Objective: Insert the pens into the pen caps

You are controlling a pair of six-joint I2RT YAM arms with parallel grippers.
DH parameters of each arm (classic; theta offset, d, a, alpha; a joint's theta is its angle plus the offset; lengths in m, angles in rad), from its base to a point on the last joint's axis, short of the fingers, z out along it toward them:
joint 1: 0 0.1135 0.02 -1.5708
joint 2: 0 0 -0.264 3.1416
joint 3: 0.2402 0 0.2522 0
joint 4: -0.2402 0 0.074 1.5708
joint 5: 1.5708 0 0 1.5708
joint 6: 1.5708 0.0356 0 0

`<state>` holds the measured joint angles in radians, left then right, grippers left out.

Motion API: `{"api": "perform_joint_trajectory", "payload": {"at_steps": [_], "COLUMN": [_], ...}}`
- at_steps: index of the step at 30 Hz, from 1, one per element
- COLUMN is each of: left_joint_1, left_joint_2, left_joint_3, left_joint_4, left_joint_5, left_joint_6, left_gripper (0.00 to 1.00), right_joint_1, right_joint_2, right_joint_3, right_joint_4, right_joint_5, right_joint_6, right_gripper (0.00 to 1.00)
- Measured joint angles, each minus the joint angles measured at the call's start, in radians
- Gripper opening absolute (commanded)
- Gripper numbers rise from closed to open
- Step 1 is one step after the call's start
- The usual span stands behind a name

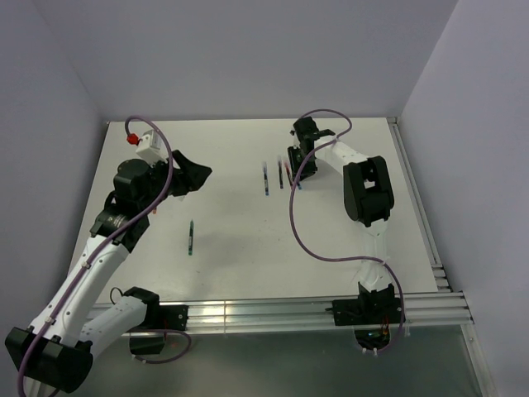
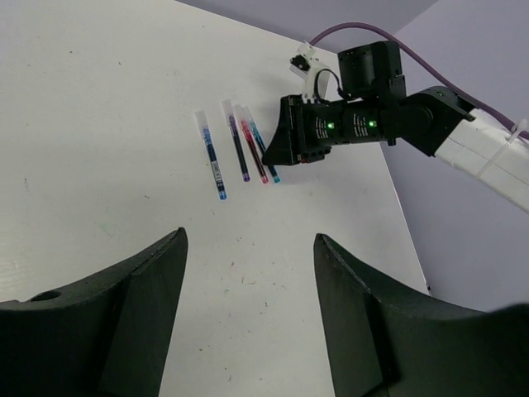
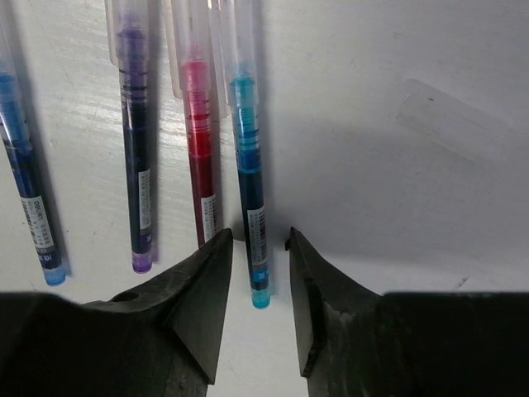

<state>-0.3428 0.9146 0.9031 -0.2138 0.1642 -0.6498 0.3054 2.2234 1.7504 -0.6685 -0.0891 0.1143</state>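
Note:
Four pens lie side by side, each with a pale translucent cap over its far end: a blue pen point(image 3: 25, 174), a purple pen point(image 3: 136, 165), a red pen point(image 3: 198, 149) and a teal pen point(image 3: 248, 190). My right gripper point(image 3: 259, 238) is open and low over the table. Its fingertips straddle the near end of the teal pen, with a gap on each side. A loose pen cap point(image 3: 450, 124) lies on the table to the right of the row. A green pen point(image 1: 191, 237) lies alone nearer the left arm. My left gripper point(image 2: 250, 240) hangs open and holds nothing, well short of the row.
The white table point(image 1: 240, 265) is boxed in by grey walls at the back and both sides. An aluminium rail point(image 1: 264, 313) runs along its near edge. The right arm's purple cable point(image 1: 302, 240) loops over the table surface.

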Motion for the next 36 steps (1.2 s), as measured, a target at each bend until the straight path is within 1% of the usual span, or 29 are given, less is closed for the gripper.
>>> {"api": "perform_joint_trajectory", "payload": {"at_steps": [5,10,11,12,17,18,19,23,27,31,32,36], "left_joint_1": [0.021,0.055,0.060,0.064,0.070,0.070,0.070,0.070,0.070,0.070,0.070,0.070], "left_joint_2": [0.000,0.000,0.000,-0.001,-0.012,-0.019,-0.026,-0.054,-0.062,-0.062,-0.063,-0.063], "left_joint_3": [-0.004,-0.023,-0.026,-0.028,-0.030,-0.030,-0.030,-0.030,-0.030,-0.030,-0.030,-0.030], "left_joint_4": [0.006,0.023,0.024,0.029,0.031,0.030,0.030,0.033,0.035,0.036,0.036,0.037], "left_joint_5": [0.019,0.066,0.077,0.085,0.110,0.110,0.111,0.112,0.114,0.120,0.122,0.127], "left_joint_6": [0.003,0.006,0.008,0.011,0.038,0.044,0.048,0.063,0.064,0.064,0.064,0.064], "left_gripper": [0.68,0.68,0.68,0.68,0.69,0.68,0.69,0.69,0.68,0.69,0.69,0.69], "right_joint_1": [0.000,0.000,0.000,0.000,0.000,0.000,0.000,0.001,0.005,0.005,0.005,0.005], "right_joint_2": [-0.034,-0.159,-0.192,-0.229,-0.478,-0.528,-0.588,-0.786,-0.985,-1.154,-1.186,-1.297], "right_joint_3": [-0.004,-0.011,-0.019,-0.026,-0.139,-0.166,-0.200,-0.332,-0.480,-0.586,-0.603,-0.668], "right_joint_4": [-0.013,-0.009,-0.004,-0.002,0.086,0.100,0.124,0.185,0.218,0.230,0.230,0.250], "right_joint_5": [0.022,0.032,0.032,0.033,0.014,0.005,-0.003,-0.015,-0.002,0.030,0.037,0.056], "right_joint_6": [0.009,0.031,0.036,0.045,0.103,0.117,0.136,0.181,0.217,0.239,0.243,0.256], "right_gripper": [0.49,0.57,0.64,0.67,0.71,0.77,0.79,0.80,0.85,0.90,0.93,0.96]}}
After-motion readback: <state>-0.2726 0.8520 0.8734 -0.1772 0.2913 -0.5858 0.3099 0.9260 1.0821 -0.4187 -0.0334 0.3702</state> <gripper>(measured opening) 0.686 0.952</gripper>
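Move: Between the right fingers, already loosened, lies the light-blue capped pen, its middle about 4 cm ahead and 1 cm left of the hand point and 1 cm below. The red pen lies 3 cm left of the light-blue one, level with it; the purple pen 6 cm left of it and 1 cm farther out. A loose clear cap sits about 8 cm ahead and 7 cm right of the hand. From the left hand the light-blue pen is some 20 cm ahead, 31 cm right and 28 cm below. Lifting clear of the light-blue pen, the right hand climbs steeply at first, then keeps rising while drawing back towards its base and a little to the right, about 30 cm up and 16 cm back in all. Its downward-pointing fingers swing up towards forward by some 45 degrees and spread from part-open to nearly full width. ##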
